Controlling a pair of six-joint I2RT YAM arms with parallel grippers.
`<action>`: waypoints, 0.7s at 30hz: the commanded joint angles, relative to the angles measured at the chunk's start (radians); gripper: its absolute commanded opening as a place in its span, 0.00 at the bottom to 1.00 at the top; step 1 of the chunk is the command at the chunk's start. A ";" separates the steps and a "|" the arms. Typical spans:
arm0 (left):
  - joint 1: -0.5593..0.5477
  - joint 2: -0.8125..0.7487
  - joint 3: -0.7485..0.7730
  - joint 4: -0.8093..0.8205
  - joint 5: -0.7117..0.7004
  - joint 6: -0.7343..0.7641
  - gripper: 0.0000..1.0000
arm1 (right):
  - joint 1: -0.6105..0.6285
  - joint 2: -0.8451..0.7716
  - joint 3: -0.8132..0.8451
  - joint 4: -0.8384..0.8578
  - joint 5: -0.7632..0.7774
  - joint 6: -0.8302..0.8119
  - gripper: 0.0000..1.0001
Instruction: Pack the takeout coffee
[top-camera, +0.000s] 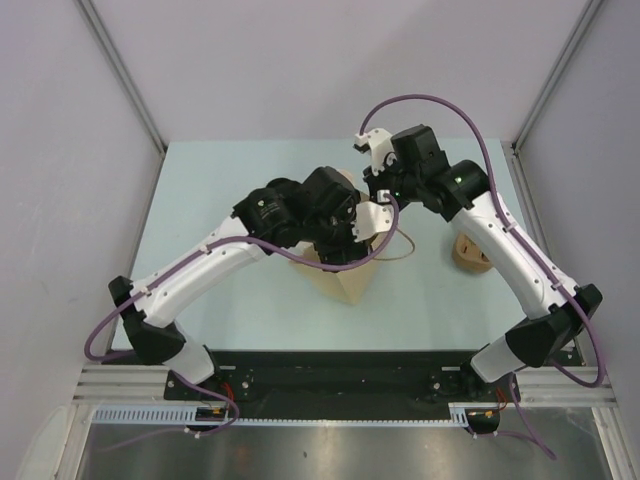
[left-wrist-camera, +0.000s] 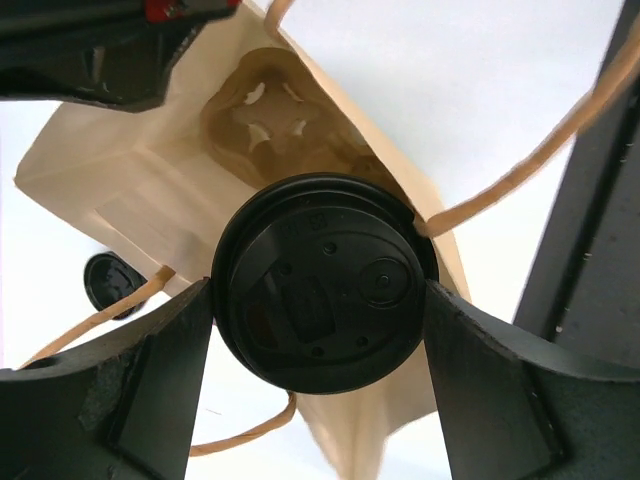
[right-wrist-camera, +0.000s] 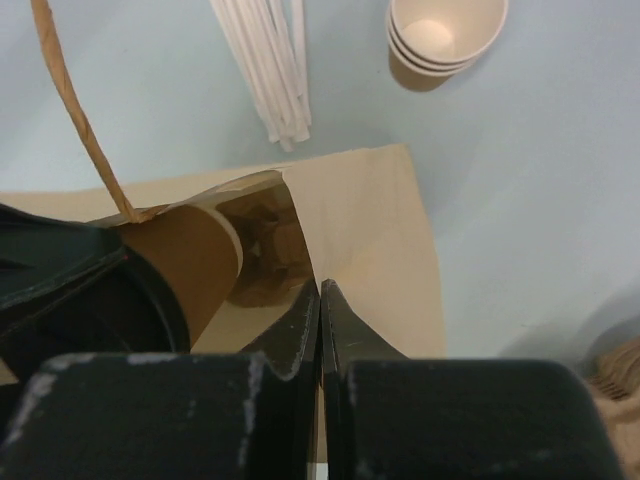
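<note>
The takeout coffee (left-wrist-camera: 320, 285), a brown cup with a black lid, is held upright between my left gripper's fingers (left-wrist-camera: 170, 370). The left gripper (left-wrist-camera: 318, 295) is shut on it, at the mouth of the paper bag (left-wrist-camera: 150, 190). A pulp cup carrier (left-wrist-camera: 270, 125) shows deep inside the bag. In the right wrist view the cup's brown side (right-wrist-camera: 190, 260) pokes into the bag's opening. My right gripper (right-wrist-camera: 320, 292) is shut on the bag's upper wall (right-wrist-camera: 370, 230) and holds the mouth open. From above, both grippers meet over the bag (top-camera: 350, 285) and hide the cup.
White straws (right-wrist-camera: 270, 60) and a stack of lidless brown cups (right-wrist-camera: 440, 40) lie beyond the bag. A loose black lid (left-wrist-camera: 115, 285) rests on the table left of the bag. A pulp carrier stack (top-camera: 470, 255) sits under the right arm. The bag's handles (left-wrist-camera: 540, 150) loop loosely.
</note>
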 joint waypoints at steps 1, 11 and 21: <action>-0.003 0.010 -0.076 0.048 -0.029 0.028 0.00 | -0.054 0.012 0.014 -0.074 -0.181 0.041 0.00; 0.104 -0.006 -0.040 -0.019 0.077 0.095 0.00 | -0.196 0.022 -0.006 -0.318 -0.432 -0.025 0.00; 0.087 0.014 0.042 -0.029 0.161 0.115 0.00 | -0.245 0.069 0.067 -0.356 -0.408 -0.058 0.56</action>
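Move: The lidded coffee cup is in the left gripper at the paper bag's mouth. The drink carrier inside the bag lies about 4 cm ahead of that hand, 6 cm to its right and 22 cm below. The stacked paper cups stand some 20 cm ahead of it, the straws roughly 13 cm ahead and 15 cm left, both far below. From the right gripper, shut on the bag's rim, the carrier is about 5 cm back, 2 cm left and 23 cm down. Pull the pinched bag rim back and to the right with the right gripper, about 5 cm back while sinking nearly 4, tipping the fingers some 25 degrees steeper, then open them halfway with the rim still between them. Meanwhile lower the left gripper 2 cm, then ease it a little forward, still gripping the lidded cup at the mouth. ##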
